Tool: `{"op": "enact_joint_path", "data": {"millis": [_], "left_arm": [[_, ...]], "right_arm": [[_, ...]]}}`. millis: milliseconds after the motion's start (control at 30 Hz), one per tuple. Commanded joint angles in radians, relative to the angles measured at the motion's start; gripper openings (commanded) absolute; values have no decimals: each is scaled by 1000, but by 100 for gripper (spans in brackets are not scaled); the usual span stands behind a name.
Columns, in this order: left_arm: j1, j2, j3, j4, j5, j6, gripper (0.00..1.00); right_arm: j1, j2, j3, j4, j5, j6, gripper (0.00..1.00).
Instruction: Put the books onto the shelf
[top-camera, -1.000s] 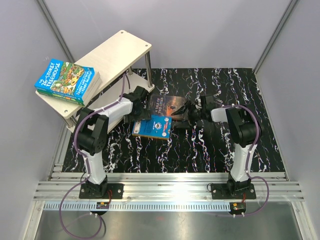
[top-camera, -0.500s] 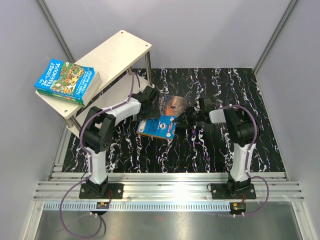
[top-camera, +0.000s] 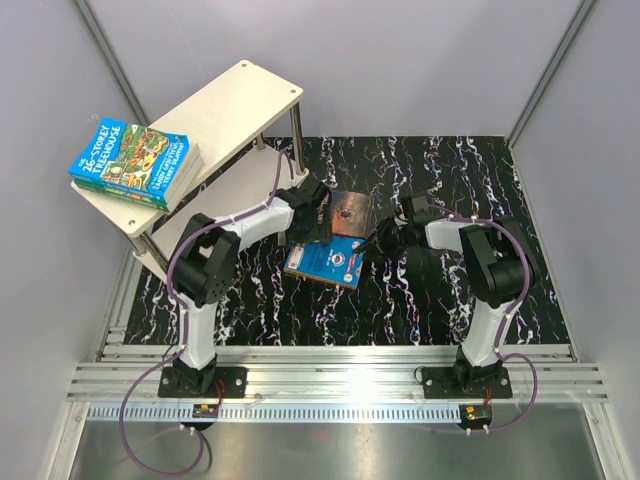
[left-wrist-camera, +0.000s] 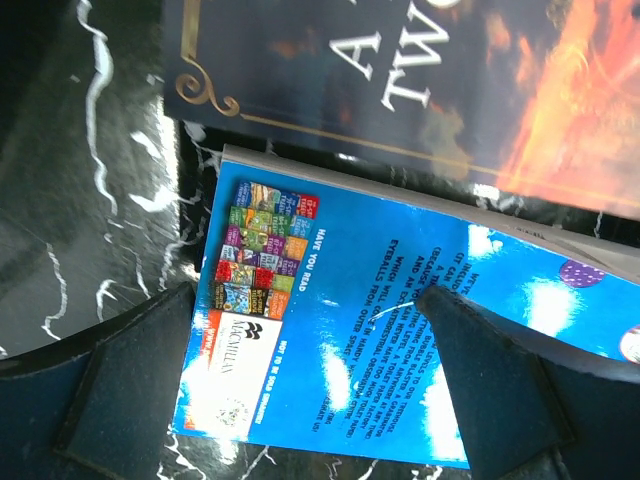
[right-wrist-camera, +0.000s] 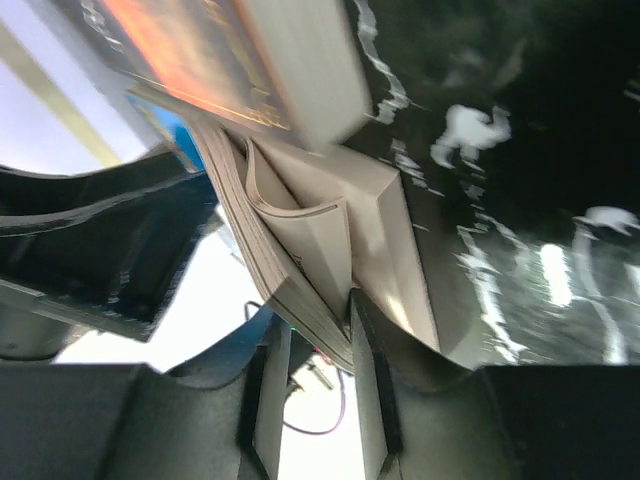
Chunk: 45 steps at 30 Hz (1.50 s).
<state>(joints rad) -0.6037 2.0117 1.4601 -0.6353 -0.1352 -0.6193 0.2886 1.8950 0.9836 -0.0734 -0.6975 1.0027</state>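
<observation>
A blue book (top-camera: 322, 262) lies back cover up on the black marbled mat. A dark book (top-camera: 350, 208) rests just beyond its far edge. My left gripper (top-camera: 318, 215) hovers open just above both. In the left wrist view its fingers (left-wrist-camera: 130, 385) straddle the blue book (left-wrist-camera: 360, 250), with the dark book (left-wrist-camera: 400, 70) beyond. My right gripper (right-wrist-camera: 315, 310) has one finger wedged into the blue book's pages (right-wrist-camera: 290, 270) and is closing on the raised upper part at a corner. The dark book (right-wrist-camera: 190, 50) lies alongside. The shelf (top-camera: 235, 100) stands at the far left.
A green and blue Treehouse book stack (top-camera: 132, 158) lies on the left end of the shelf's upper board. Grey walls close in the mat on three sides. Aluminium rails (top-camera: 340, 375) run along the near edge by the arm bases.
The left gripper has swung right, over the two books on the mat, of which the blue one slid a little right. The right gripper's jaws have narrowed onto the blue book's corner.
</observation>
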Motion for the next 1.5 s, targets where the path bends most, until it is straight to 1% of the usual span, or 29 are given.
{"op": "enact_joint_path", "data": {"millis": [0, 67, 100, 133, 267, 367, 500, 600, 667, 700, 767, 867, 1000, 1133, 1267, 1300, 1367, 1400, 1433, 1467], "left_arm": [[-74, 36, 2, 13, 178, -99, 99], [-74, 16, 6, 10, 184, -103, 99], [-77, 6, 8, 5, 189, -111, 99], [-77, -25, 8, 3, 190, -118, 99], [-82, -122, 9, -3, 203, -148, 99], [-91, -191, 23, -44, 178, -163, 99], [-117, -273, 49, -124, 140, -177, 99], [-140, -353, 42, -174, 70, -204, 99], [-145, -396, 2, -187, 49, -230, 99], [-148, -448, -18, -193, 34, -262, 99], [-148, -500, -87, -198, 20, -299, 99], [-148, -574, -138, -207, 0, -352, 99], [-149, -625, -133, -265, -35, -414, 99], [-156, -674, -130, -270, -52, -479, 99], [-156, -708, -136, -261, -57, -514, 99], [-160, -706, -145, -241, -31, -523, 99], [-171, -702, -184, -212, -9, -542, 99], [-195, -694, -201, -176, -1, -571, 99], [-209, -686, -228, -161, 2, -588, 99], [-221, -676, -239, -147, 3, -606, 99]], "right_arm": [[49, -47, -40, -46, -57, -61, 31], [49, -45, -68, -43, -51, -76, 24], [50, -45, -80, -40, -50, -82, 9], [50, -48, -100, -36, -53, -82, 0], [50, -106, -138, -16, -53, -70, 0], [49, -169, -138, -43, -54, -67, 0], [49, -261, -128, -65, -72, -38, 0], [49, -332, -122, -78, -80, -6, 0], [47, -371, -122, -92, -82, 8, 0], [46, -382, -129, -89, -89, 34, 0], [38, -411, -137, -88, -94, 60, 0], [14, -444, -161, -83, -102, 109, 0], [-32, -467, -200, -83, -129, 178, 0], [-54, -459, -237, -36, -165, 264, 0], [-55, -467, -258, -8, -166, 310, 0], [-55, -467, -284, 12, -172, 364, 0], [-55, -467, -341, 211, -189, 492, 0], [-55, -462, -429, 331, -192, 692, 0], [-55, -459, -471, 567, -186, 788, 0], [-55, -455, -499, 642, -168, 857, 0]]}}
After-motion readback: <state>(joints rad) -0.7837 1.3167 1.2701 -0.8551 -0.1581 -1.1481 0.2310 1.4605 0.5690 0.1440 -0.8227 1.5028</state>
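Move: The right gripper's fingers already straddle the cover and some pages at the right end of the blue book, whose middle lies about 6 cm to that hand's left, 3 cm back and 2 cm below. From the right hand, A Tale of Two Cities lies some 8 cm ahead and 4 cm left, and the left gripper roughly 9 cm left and 2 cm ahead. From the left hand, the blue book's middle is about 3 cm right, 4 cm back and just below. Close the right gripper on the blue book's cover and the pages caught with it, draw it back about 6 cm towards the base, then raise it some 7 cm, keeping the pinch and turning the wrist clockwise late on. Meanwhile lift the wide-open left gripper clear, up about 18 cm and back 12, tilting its left side down as it goes. ##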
